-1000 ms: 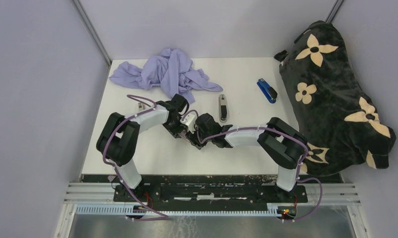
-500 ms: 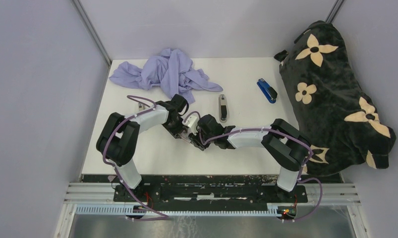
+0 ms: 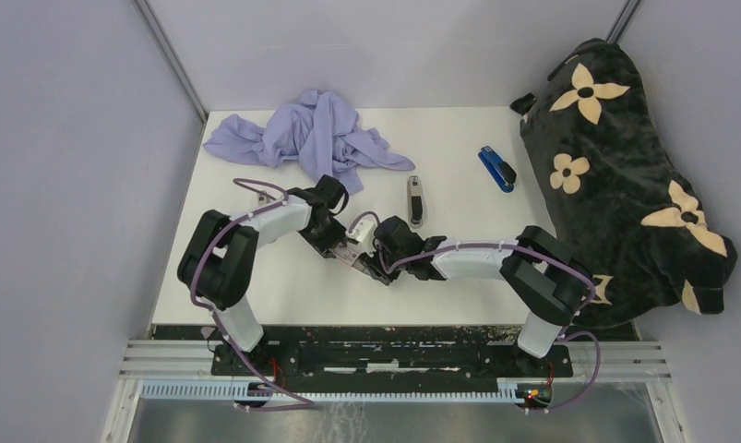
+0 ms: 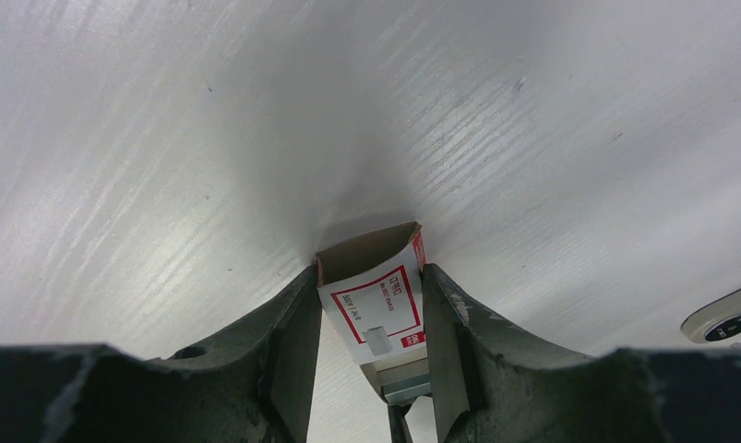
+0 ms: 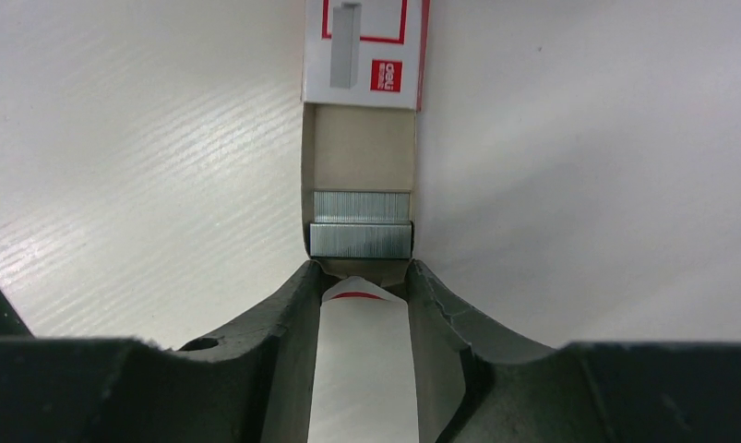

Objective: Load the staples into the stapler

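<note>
The red-and-white staple box [image 4: 376, 295] is pinched between the fingers of my left gripper [image 4: 368, 277], just above the white table. Its grey tray [image 5: 359, 157] sticks out of the sleeve [image 5: 362, 46] towards my right gripper [image 5: 361, 269], which is gripping the tray's near end. The staples [image 5: 361, 231] lie as silvery strips in the tray, just in front of the right fingertips. Seen from above, both grippers meet mid-table at the box [image 3: 353, 248]. A black-and-silver stapler [image 3: 415, 200] lies shut behind them, and a blue stapler [image 3: 497, 168] lies further right.
A crumpled lilac cloth [image 3: 313, 134] lies at the back of the table. A black flowered cushion [image 3: 625, 185] fills the right side. A small grey object [image 3: 258, 197] sits by the left arm's wrist.
The right gripper's jaws have narrowed onto the tray end, and the right arm's forearm and elbow have shifted right. The left gripper and box have barely moved.
</note>
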`<move>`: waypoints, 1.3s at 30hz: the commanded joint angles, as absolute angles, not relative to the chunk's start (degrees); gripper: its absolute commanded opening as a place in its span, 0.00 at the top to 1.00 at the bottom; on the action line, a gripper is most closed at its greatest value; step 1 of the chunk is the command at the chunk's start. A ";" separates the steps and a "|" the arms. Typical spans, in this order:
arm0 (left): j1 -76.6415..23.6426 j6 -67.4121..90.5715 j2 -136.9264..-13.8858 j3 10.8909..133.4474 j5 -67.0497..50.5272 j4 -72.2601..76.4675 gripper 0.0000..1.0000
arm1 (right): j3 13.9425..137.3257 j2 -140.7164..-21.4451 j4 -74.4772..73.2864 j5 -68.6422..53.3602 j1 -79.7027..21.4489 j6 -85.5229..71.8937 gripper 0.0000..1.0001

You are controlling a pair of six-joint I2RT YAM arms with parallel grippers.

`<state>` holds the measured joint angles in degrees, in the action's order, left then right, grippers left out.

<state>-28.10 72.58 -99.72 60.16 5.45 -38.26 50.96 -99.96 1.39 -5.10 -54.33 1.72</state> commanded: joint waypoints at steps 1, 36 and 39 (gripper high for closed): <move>-27.15 74.06 -100.03 58.36 9.35 -39.90 0.50 | 48.65 -98.01 -6.71 -3.71 -54.53 2.94 0.57; -23.22 45.75 -78.89 61.27 22.90 -39.37 0.14 | 40.82 -75.69 2.25 12.28 -47.80 0.42 0.16; -20.44 40.61 -81.09 62.87 22.99 -40.75 0.13 | 39.90 -71.92 2.81 15.09 -47.19 -1.34 0.08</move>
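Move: The staple box is already drawn open: its sleeve is between the left fingers, its middle about 1 cm back and 1 cm right of the hand point. The staple tray runs out to the right fingers, its middle some 2 cm left and 1 cm forward of that hand. The grey stapler stands about 10 cm right and 15 cm ahead of the right hand; the left stapler lies about 15 cm left and 10 cm ahead of the left hand. The tray gets a last short tug back and right before the right fingers let go, slide low to the right and slightly forward, about 9 cm right overall, turning clockwise, and lift some 8 cm. The left hand lingers at the sleeve, loosens, then rises about 10 cm and veers left, tilting its fingertips outward; both grippers open wide. ##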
